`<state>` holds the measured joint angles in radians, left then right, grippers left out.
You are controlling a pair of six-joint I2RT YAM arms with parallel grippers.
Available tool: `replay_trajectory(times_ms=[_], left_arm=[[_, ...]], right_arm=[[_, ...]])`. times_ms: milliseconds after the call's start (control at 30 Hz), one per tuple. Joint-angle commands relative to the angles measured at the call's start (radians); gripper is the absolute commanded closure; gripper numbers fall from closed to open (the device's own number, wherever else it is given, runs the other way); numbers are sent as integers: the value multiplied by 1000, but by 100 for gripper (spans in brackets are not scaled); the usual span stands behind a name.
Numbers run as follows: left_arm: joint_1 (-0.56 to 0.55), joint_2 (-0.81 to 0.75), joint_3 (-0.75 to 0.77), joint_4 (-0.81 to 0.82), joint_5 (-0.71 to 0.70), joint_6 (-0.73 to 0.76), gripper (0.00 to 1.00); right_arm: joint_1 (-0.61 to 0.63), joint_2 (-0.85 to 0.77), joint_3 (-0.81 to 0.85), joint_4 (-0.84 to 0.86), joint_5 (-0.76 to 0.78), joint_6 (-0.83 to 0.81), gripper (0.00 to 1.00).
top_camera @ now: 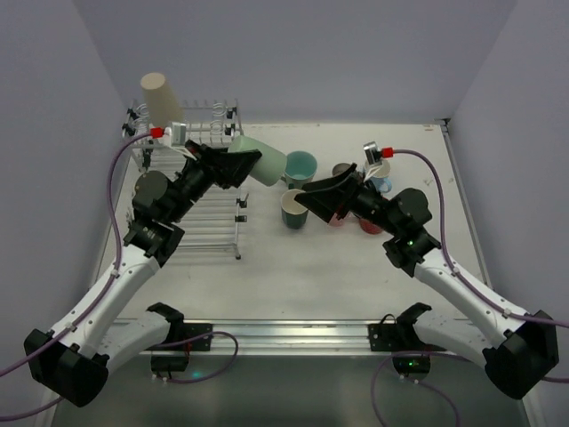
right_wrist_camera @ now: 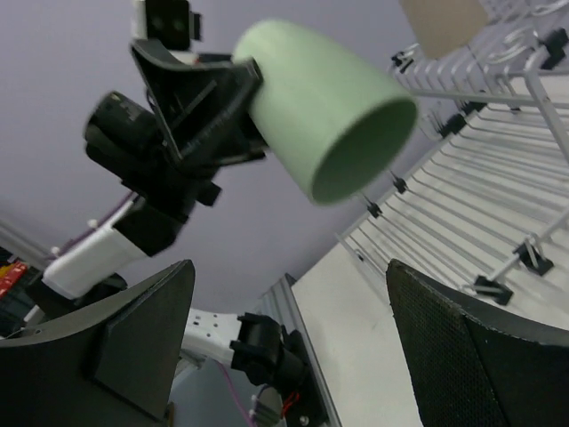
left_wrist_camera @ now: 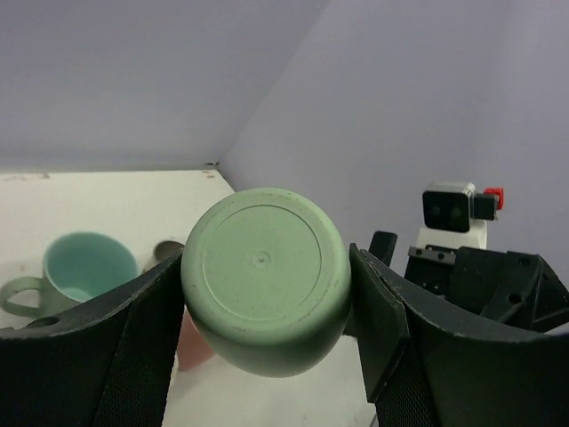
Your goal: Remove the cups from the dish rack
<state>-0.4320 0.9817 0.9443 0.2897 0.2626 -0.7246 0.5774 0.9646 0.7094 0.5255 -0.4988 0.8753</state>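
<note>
My left gripper (top_camera: pixel 250 165) is shut on a mint green cup (top_camera: pixel 265 163), held on its side in the air just right of the dish rack (top_camera: pixel 197 216). In the left wrist view the cup's base (left_wrist_camera: pixel 265 274) sits between the two fingers. The right wrist view shows the cup's open mouth (right_wrist_camera: pixel 325 107). A beige cup (top_camera: pixel 161 99) stands upside down on the rack's back tier. My right gripper (top_camera: pixel 305 203) is open and empty, beside a dark green cup (top_camera: pixel 290 214) on the table.
Right of the rack stand a teal mug (top_camera: pixel 300 166), a grey-brown cup (top_camera: pixel 342 169), a light blue cup (top_camera: pixel 382 183), a pink cup (top_camera: pixel 337 219) and a red cup (top_camera: pixel 370 225), partly under my right arm. Walls close in at the back and sides.
</note>
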Motion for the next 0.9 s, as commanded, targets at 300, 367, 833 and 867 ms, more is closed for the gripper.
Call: replay_trajectory(times_ms=[300, 367, 833, 867], left_arm=[[-71, -87, -213, 419, 66, -279, 71], [-80, -86, -235, 430, 60, -276, 71], [-100, -234, -167, 28, -14, -9, 1], [-100, -248, -142, -45, -26, 79, 0]], right_arm=[[108, 190, 200, 209, -53, 76, 20], [130, 203, 226, 220, -52, 74, 27], [144, 146, 260, -197, 156, -149, 100], [144, 128, 272, -267, 178, -197, 100]])
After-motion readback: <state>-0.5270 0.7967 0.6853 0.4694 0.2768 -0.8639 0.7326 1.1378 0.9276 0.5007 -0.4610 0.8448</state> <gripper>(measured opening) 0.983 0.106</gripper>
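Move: The left hand still holds the light green cup, its middle about 4 cm to the right and 1 cm ahead; the right gripper waits some 15 cm right, 8 cm back and 5 cm below. From the right hand the cup is 12 cm left, 8 cm ahead, 6 cm up; about 30 cm below, 2 cm left, stand the dark green cup, 19 cm ahead, and the teal mug, 30 cm ahead. Pinching the light green cup's wall at its open rim, one finger inside, the right hand takes over the cup after going about 6 cm left and 5 cm up and closing. The left hand meanwhile draws the cup back some 6 cm, rolling and turning it clockwise, then opens and lets go at the base end. ##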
